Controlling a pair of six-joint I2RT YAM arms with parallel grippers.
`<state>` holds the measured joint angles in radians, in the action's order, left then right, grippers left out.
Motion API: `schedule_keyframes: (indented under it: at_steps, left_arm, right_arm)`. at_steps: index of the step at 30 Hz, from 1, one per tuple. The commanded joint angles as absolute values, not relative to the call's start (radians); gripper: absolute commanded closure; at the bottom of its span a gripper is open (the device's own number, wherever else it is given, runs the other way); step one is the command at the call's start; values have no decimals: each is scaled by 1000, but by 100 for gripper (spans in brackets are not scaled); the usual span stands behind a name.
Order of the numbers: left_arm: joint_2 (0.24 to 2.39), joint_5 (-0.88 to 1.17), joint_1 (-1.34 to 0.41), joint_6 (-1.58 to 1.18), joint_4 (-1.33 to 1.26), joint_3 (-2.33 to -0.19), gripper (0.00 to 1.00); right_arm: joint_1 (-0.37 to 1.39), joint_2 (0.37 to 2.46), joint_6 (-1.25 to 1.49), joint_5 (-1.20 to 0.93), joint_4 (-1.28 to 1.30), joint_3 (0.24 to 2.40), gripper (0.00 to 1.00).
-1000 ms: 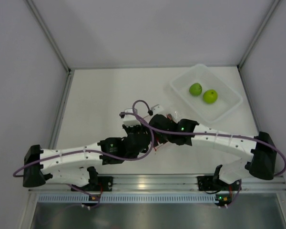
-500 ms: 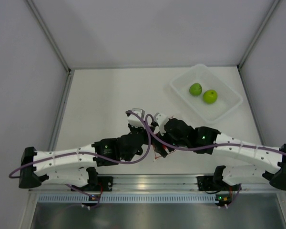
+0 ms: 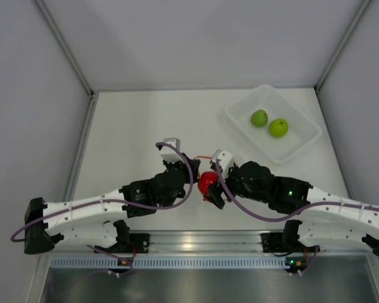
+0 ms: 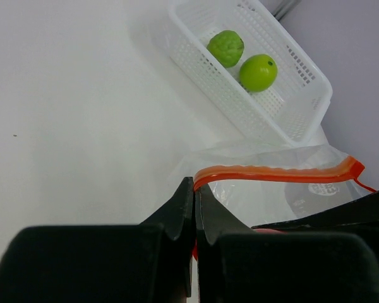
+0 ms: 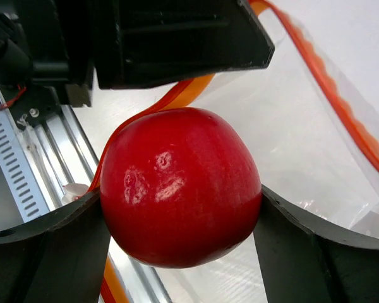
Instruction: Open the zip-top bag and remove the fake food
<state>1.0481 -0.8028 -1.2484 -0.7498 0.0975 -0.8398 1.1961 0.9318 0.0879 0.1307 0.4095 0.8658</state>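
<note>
My left gripper (image 4: 195, 189) is shut on one end of the red-orange zip strip (image 4: 278, 172) of the clear zip-top bag (image 4: 265, 202), whose mouth gapes open. A glossy red ball of fake food (image 5: 180, 186) sits squeezed between the two fingers of my right gripper (image 5: 180, 218), just in front of the bag (image 5: 316, 145). From above, the red ball (image 3: 208, 182) shows between the two wrists near the table's front middle. Two lime green balls (image 3: 259, 117) (image 3: 278, 127) lie in the tub.
A clear rectangular tub (image 3: 303, 146) stands at the back right, its perforated wall (image 4: 290, 120) visible from the left wrist. A metal rail (image 3: 189, 241) runs along the near edge. White walls close in the table on three sides.
The right gripper has risen, and the red ball now shows between its fingers in the top view. The left gripper has kept its grip and barely moved.
</note>
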Motion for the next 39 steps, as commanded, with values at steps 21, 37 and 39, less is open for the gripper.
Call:
schedule_keyframes:
  at_steps: [21, 37, 39]
  left_arm:
    - [1101, -804, -1203, -845, 49, -839, 100]
    - [1105, -732, -1075, -899, 170, -910, 100]
    - [1079, -729, -1040, -893, 201, -908, 100]
  right_arm:
    - [1212, 758, 176, 316, 32, 787, 82]
    - [1126, 879, 336, 549, 275, 1144, 84]
    - [1007, 884, 351, 465, 323, 1167, 84]
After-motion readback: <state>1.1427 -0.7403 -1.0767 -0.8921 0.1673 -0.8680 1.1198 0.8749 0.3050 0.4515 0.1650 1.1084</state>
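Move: My right hand holds the red tomato at the bag's mouth; the bag's mouth is about 2 cm ahead and 5 cm below that hand. The white basket lies some 37 cm ahead of my right hand, 28 cm right and 18 cm down, with the green fruit in it 40 cm ahead, 22 cm right, and the green apple 35 cm ahead, 29 cm right. From my left hand the basket is about 29 cm ahead, 31 cm right and 22 cm below. I lift the tomato up away from the bag with my right hand, slowly at first and then faster, about 19 cm in all, easing some 6 cm forward and a little right, while my wrist swings the fingers up to level and clockwise, still gripping. My left hand keeps its pinch on the zip rim and goes forward and down, mostly late. ##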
